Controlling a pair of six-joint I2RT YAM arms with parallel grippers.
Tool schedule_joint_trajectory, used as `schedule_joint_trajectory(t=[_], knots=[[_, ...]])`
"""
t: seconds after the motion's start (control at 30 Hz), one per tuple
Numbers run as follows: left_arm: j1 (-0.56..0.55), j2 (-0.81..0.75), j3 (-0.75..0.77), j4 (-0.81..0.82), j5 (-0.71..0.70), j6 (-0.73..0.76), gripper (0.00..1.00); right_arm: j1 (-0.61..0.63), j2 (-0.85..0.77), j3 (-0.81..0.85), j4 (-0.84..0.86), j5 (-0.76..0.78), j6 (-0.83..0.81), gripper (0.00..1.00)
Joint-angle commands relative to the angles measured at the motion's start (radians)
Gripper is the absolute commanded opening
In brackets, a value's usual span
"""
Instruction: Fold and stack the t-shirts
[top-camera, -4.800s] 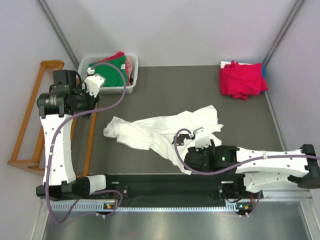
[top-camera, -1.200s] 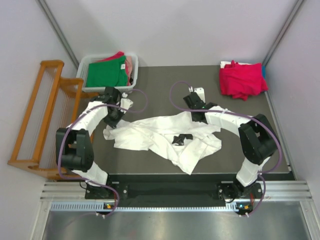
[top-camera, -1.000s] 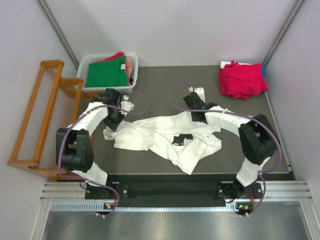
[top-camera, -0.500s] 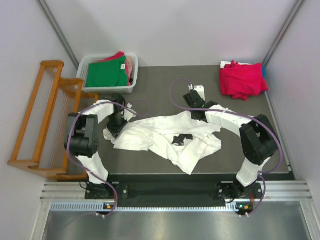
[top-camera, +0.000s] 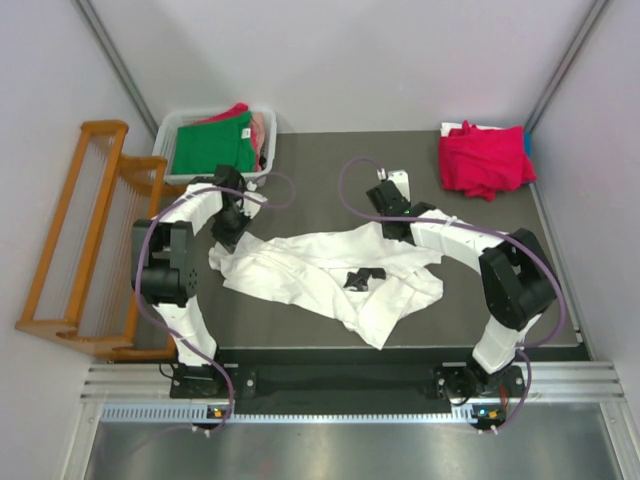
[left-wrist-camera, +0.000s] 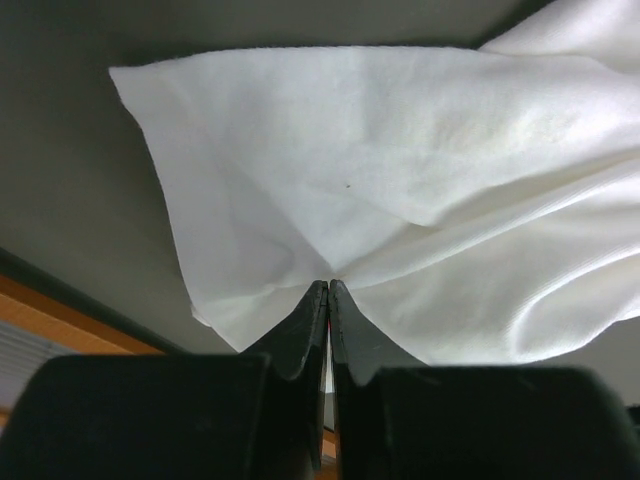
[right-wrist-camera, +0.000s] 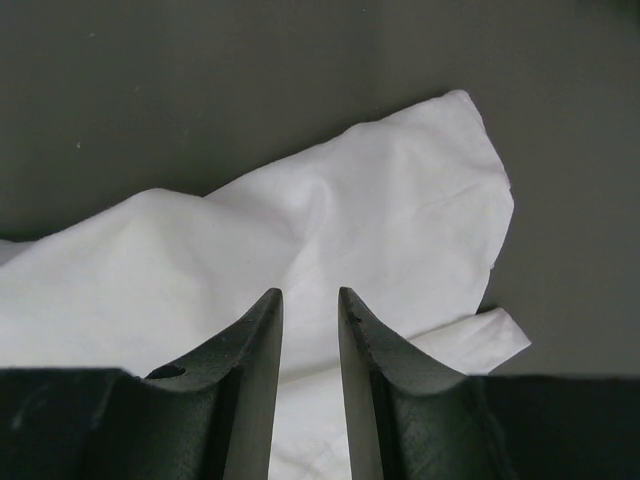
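Observation:
A white t-shirt lies crumpled across the middle of the dark table. My left gripper sits at its left end, shut on a fold of the white cloth, which fans out from the pinched fingertips. My right gripper hovers at the shirt's back right edge. Its jaws stand a little apart over the white cloth, with nothing pinched between them. A bright green t-shirt and a red one lie in the basket. A crimson pile sits at the back right.
The white slatted basket stands at the back left. The orange wooden rack runs along the table's left side, close to my left arm. A small black patch shows on the white shirt. Grey walls close in the back and sides.
My left arm has folded in and its gripper has shifted slightly right, dragging the shirt's left end with it. The right arm has moved to the shirt's back right edge.

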Motion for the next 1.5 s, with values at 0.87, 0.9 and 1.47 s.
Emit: schedule_joint_trajectory(t=[0.87, 0.9, 1.47], knots=[[0.017, 0.055, 0.032, 0.025, -0.015, -0.048, 0.07, -0.058, 0.163, 0.065, 0.023, -0.021, -0.002, 0.30], [0.017, 0.062, 0.034, 0.025, -0.015, -0.048, 0.07, -0.066, 0.162, 0.065, 0.025, -0.020, -0.001, 0.30], [0.020, 0.288, 0.285, 0.001, -0.076, -0.135, 0.08, -0.126, 0.235, 0.098, 0.002, -0.035, 0.039, 0.29]])
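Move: Just under the left fingertips, perhaps 2 cm down, lies the left end of the white t-shirt; its far-left corner is some 4 cm ahead and 3 cm right, and the basket's middle about 24 cm ahead, 3 cm left. The right end of the t-shirt lies about 6 cm straight below the right hand; the dark patch is roughly 8 cm back and 8 cm left, the red pile about 18 cm ahead and 20 cm right. Lowering about 5 cm, the right hand sets its partly open fingertips on the right end of the white t-shirt, tipping steeper, then drags right and forward a few centimetres. The nearly shut left hand mostly hovers, sinks about 2 cm onto the left end, and finally pulls the cloth some 3 cm forward towards the basket, turning slightly counter-clockwise. ##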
